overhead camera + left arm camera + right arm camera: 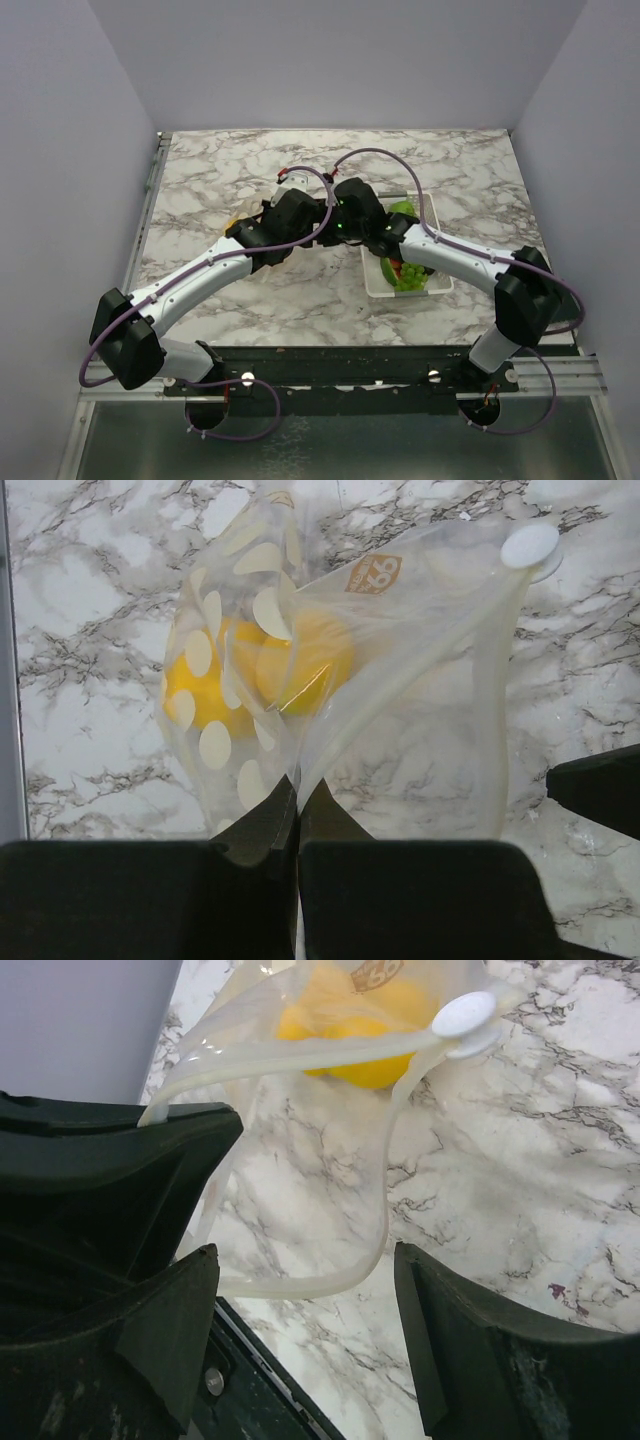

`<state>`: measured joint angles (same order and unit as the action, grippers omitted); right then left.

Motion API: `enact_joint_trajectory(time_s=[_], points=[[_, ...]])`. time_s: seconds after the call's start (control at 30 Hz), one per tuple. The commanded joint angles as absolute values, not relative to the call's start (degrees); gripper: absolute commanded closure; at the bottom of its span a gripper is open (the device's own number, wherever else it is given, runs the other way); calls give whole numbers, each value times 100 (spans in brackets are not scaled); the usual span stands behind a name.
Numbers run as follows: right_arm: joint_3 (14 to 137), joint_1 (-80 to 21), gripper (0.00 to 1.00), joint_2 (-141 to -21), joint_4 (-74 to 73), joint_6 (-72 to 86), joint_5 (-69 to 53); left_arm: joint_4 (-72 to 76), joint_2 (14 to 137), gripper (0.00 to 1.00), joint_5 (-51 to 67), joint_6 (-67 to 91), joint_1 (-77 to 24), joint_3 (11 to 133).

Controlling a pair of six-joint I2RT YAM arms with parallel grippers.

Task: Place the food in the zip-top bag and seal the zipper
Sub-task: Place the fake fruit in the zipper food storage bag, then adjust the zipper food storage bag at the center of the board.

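Observation:
The clear zip-top bag (400, 680) with white dots hangs over the marble, its mouth spread open. Yellow food (250, 670) lies inside it, also visible in the right wrist view as a yellow lump (365, 1020). My left gripper (297, 792) is shut on the bag's edge. The whitish zipper (384, 1190) loops down from a white round tab (465, 1012). My right gripper (303, 1255) stands open, and the zipper's lower loop runs loose across the gap between its fingers. In the top view both grippers (296, 205) (352, 205) meet at mid-table and hide most of the bag.
A white basket (372, 285) sits right of centre under the right arm, with green grapes (410, 275) and a green piece (403, 209) in it. The black rail of the arm bases runs along the table's near edge. Grey walls stand on three sides.

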<state>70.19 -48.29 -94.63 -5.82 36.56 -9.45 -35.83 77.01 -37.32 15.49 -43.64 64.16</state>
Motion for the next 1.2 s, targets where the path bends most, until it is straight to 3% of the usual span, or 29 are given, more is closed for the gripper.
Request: enact_joint_trajectory(time_s=[0.0,0.5,0.9,1.17], points=[[6823,-4869,24,-9083,-462,3600,-533,-3507,7625,100,-3764,1544,-4386,6372],[7023,-4869,38,-9457,-439,3656,-22,-3507,7611,100,-3768,1543,-4394,6372],[6873,-4869,48,-9920,-86,4002,-527,-3507,7611,100,-3779,1531,-4386,6372],[6750,-4921,61,-10055,132,4140,-719,-3507,7579,100,-3805,1535,-4387,6372]])
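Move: The right hand, empty and open, is after the near lip of the zipper bag's open mouth, about 2 cm ahead, 2 cm left and some 3 cm below. From this hand the white slider sits roughly 9 cm ahead and 1 cm left, slightly lower; the bagged food lies about 5 cm ahead, 13 cm left and 12 cm down. From the left hand, shut on the bag's rim, that lip is level ahead, some 6 cm right and 4 cm below. Lift the right gripper out of the bag mouth by about 1 cm while easing right, then take it forward some 2 cm and sink about 4.5 cm towards the near lip, drifting back left at the end. Narrow the fingers from wide to under half open around the lip without shutting them; keep the left gripper still, holding the rim. ##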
